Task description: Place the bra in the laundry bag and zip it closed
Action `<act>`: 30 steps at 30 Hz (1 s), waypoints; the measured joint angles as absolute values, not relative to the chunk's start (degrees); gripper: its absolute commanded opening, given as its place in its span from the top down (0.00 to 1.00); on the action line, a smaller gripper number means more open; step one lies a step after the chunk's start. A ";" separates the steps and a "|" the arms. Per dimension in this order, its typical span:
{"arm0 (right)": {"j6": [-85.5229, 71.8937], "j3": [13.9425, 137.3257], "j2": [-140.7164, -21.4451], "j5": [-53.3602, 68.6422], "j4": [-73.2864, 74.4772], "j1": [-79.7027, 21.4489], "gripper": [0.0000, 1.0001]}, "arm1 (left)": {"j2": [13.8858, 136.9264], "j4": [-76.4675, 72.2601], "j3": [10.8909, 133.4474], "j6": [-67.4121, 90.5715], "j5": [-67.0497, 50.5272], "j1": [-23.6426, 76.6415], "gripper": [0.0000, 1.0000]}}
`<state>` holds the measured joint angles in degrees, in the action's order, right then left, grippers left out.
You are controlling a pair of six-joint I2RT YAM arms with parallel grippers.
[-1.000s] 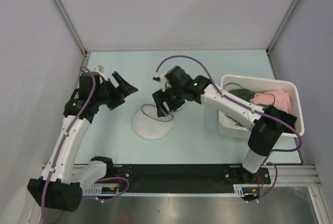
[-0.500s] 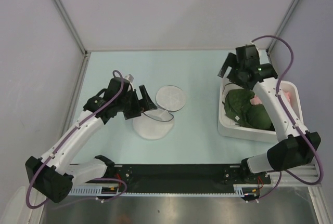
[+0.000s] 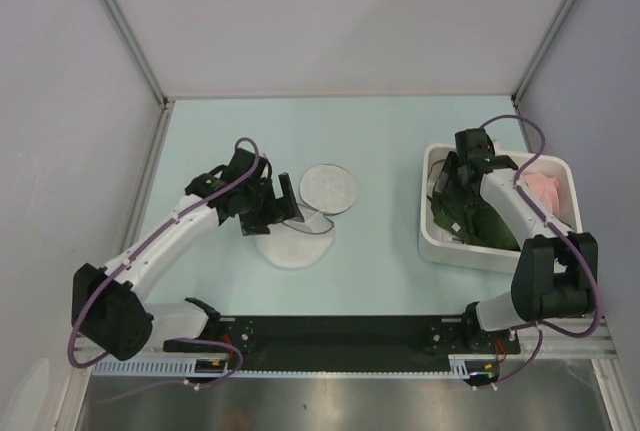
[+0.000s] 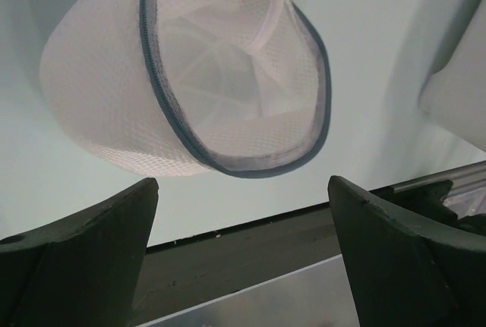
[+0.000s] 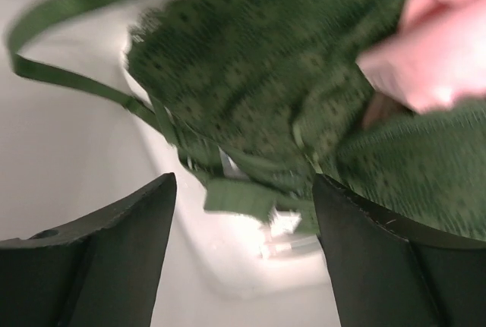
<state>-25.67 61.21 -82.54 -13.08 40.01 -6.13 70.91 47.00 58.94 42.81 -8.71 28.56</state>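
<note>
The laundry bag (image 3: 290, 248), a round white mesh pouch with a dark zipper rim, lies on the table with its flap (image 3: 328, 188) folded open. In the left wrist view its mouth (image 4: 228, 92) gapes just beyond my open left gripper (image 4: 243, 228), which holds nothing. From above, the left gripper (image 3: 285, 206) hovers at the bag's far-left edge. The dark green bra (image 3: 478, 213) lies in the white bin (image 3: 445, 248). My right gripper (image 3: 455, 186) is down inside the bin, open, with the bra (image 5: 266, 77) just past its fingertips (image 5: 357, 213).
A pink garment (image 3: 548, 191) lies at the bin's far right side, beside the bra, and shows at the top right of the right wrist view (image 5: 433, 46). The bin's white wall (image 5: 68, 137) is close on the right gripper's left.
The right arm left the bag, swung over the bin and dropped into it above the bra. The bag's flap now lies open. The left gripper moved in to the bag's edge.
</note>
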 measured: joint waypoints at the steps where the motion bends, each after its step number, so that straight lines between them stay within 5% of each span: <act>1: -25.21 61.08 -82.81 -13.10 39.13 -6.28 0.20 | 71.92 47.00 58.94 42.39 -8.71 28.53 0.04; 9: -21.43 61.25 -91.33 -13.10 32.03 -7.42 0.25 | 78.56 47.24 58.94 36.71 -9.08 25.71 0.15; 15: -19.64 61.21 -92.38 -14.35 29.58 -8.51 0.32 | 80.97 47.20 58.94 32.71 -9.28 22.83 0.56; 16: -19.38 61.12 -92.42 -14.76 29.15 -8.71 0.33 | 81.52 47.20 58.94 32.08 -9.43 22.35 0.69; 22: -19.46 59.40 -93.32 -17.15 26.04 -10.00 0.46 | 82.96 48.18 60.05 28.99 -8.78 16.49 0.92; 25: -19.79 58.81 -93.43 -18.79 24.95 -10.59 0.56 | 82.72 49.82 62.94 27.99 -5.98 13.56 0.94; 30: -21.06 58.17 -93.30 -21.65 24.53 -11.31 0.76 | 80.36 51.99 67.68 26.79 1.23 10.50 0.82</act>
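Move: The left end of the laundry bag's open rim lies about 2 cm ahead of the left hand, 3 cm to its left and 6 cm below. The bag's round lid is some 9 cm ahead, 8 cm right. The green bra's far left end, inside the white tub, is roughly 4 cm ahead of the right hand, 1 cm left and 5 cm below; a pink bra lies about 3 cm ahead, 25 cm right. Left sinks, pinches the bag rim, drags it some 8 cm left; right sinks 5 cm, pinching the bra. ##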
